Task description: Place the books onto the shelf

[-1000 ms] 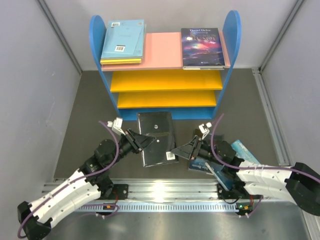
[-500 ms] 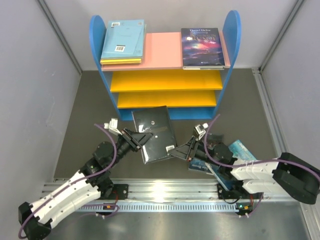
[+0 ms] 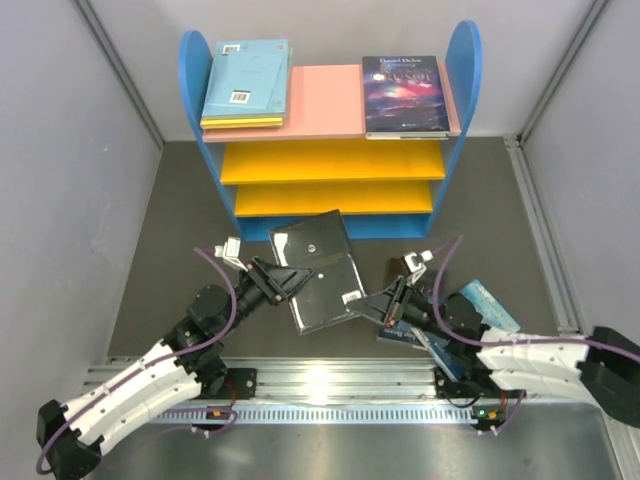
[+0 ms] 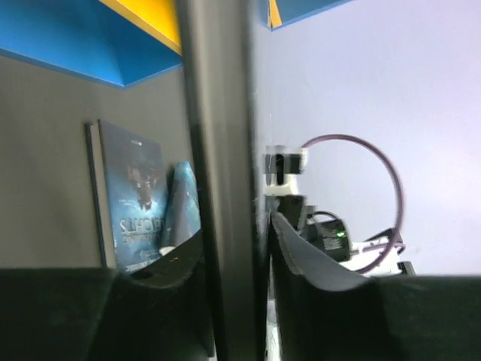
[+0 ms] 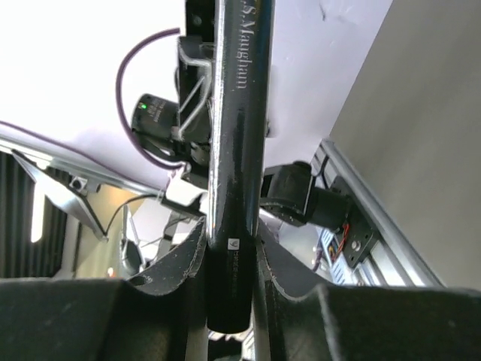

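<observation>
A glossy black book (image 3: 320,272) hangs tilted just in front of the shelf (image 3: 330,205), between my two grippers. My left gripper (image 3: 284,279) is opening around its left edge, and the book's edge (image 4: 222,150) runs up between the jaws of my left gripper (image 4: 233,248). My right gripper (image 3: 366,304) is shut on its lower right corner, and its fingers press both sides of the spine (image 5: 239,113) at my right gripper (image 5: 231,248). On the pink top board lie a light blue book stack (image 3: 246,82) and a dark purple-blue book (image 3: 405,95).
More books lie on the dark floor under my right arm: a teal one (image 3: 490,303) and a dark blue one (image 3: 402,332), whose cover (image 4: 139,203) also shows in the left wrist view. Two yellow boards (image 3: 335,160) are bare. Grey walls enclose the sides, and a metal rail (image 3: 330,385) runs along the near edge.
The black book has come up off the floor, turned counterclockwise and shifted toward the shelf. My right gripper has closed on its spine, while my left gripper has begun to open.
</observation>
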Robot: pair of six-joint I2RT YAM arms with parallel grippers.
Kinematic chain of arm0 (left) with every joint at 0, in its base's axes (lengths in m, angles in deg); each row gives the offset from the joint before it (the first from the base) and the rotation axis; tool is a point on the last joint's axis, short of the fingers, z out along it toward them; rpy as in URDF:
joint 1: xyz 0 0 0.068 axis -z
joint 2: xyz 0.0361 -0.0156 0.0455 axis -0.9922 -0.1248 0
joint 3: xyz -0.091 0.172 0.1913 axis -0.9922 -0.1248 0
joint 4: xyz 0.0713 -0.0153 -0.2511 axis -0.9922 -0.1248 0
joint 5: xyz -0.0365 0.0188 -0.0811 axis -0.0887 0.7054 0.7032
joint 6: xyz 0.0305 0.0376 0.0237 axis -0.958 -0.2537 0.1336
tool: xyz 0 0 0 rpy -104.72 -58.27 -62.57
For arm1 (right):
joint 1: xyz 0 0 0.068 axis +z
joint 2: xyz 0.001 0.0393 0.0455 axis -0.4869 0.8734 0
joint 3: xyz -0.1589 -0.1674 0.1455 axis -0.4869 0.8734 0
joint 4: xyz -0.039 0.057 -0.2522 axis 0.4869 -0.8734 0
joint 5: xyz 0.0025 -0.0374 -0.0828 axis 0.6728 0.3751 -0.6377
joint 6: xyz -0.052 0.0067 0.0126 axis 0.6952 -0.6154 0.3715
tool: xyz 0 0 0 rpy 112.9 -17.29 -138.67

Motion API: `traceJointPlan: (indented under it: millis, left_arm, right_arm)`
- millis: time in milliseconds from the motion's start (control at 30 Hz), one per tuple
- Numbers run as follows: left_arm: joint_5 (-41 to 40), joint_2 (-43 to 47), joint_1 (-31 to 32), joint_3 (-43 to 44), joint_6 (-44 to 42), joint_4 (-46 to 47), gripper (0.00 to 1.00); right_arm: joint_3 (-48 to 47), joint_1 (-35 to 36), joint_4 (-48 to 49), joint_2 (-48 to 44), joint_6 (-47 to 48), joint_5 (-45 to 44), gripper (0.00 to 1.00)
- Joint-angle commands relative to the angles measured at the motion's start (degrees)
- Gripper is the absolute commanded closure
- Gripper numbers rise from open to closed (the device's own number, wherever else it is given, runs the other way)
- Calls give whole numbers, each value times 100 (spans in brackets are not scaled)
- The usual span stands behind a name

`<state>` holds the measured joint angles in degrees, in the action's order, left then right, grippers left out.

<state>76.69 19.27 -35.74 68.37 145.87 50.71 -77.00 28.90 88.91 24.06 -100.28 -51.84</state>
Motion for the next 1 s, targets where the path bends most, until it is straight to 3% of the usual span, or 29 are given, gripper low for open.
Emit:
traceJointPlan:
  millis: [0, 67, 167, 267, 467, 600, 733, 967]
  left_arm:
    - [-219, -70, -104, 185, -655, -85, 44]
    - [-130, -123, -112, 264, -735, -313, 30]
    - [-33, -88, -112, 308, -840, -568, 15]
    - [-103, 113, -104, 361, -998, -1023, 6]
    - [-735, 1053, -104, 292, -1236, -2027, 1]
    - [-991, 1485, -104, -59, -1228, -2283, 1]
    - [-842, 1442, -104, -753, -999, -1845, 1]
    - [-517, 301, -104, -2230, -779, 719, 2]
  right_arm:
    - [-153, 41, -441, -1334, 585, -518, 100]
    - [-433, 41, -1939, -2272, 858, -633, 100]
    - [-864, 41, -3131, -3310, 1263, -853, 100]
    - [-1435, 41, -4948, -4085, 1641, -1116, 100]
    - [-2595, 41, -6737, -4738, 2169, -1626, 100]
    - [-3307, 41, -7037, -4529, 2415, -1618, 100]
    - [-4298, 41, -7161, -3949, 2564, -1521, 100]
    - [-6794, 41, -8230, -1992, 3485, -1881, 100]
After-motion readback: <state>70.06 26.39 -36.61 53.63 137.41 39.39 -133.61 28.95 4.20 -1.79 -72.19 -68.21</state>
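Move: The black book is held by both hands; its middle lies roughly 3 cm ahead and 4 cm right of the left hand. From the right hand, the purple book on the top shelf is some 43 cm ahead, 12 cm right and 13 cm higher. The blue stack stands level with the purple book but about 25 cm to the hand's left. Down on the table, about 25 cm lower, the dark blue book lies some 14 cm ahead and 18 cm right. The black book leaves the left hand as those fingers spring wide open, and the right hand, keeping its pinch near the edge, swings it about 10 cm right, then mostly up some 22 cm, turning clockwise and tipping upward by about 20 degrees each. The emptied left hand edges left a few centimetres, then sinks quickly towards the table, rolling its left side up. ##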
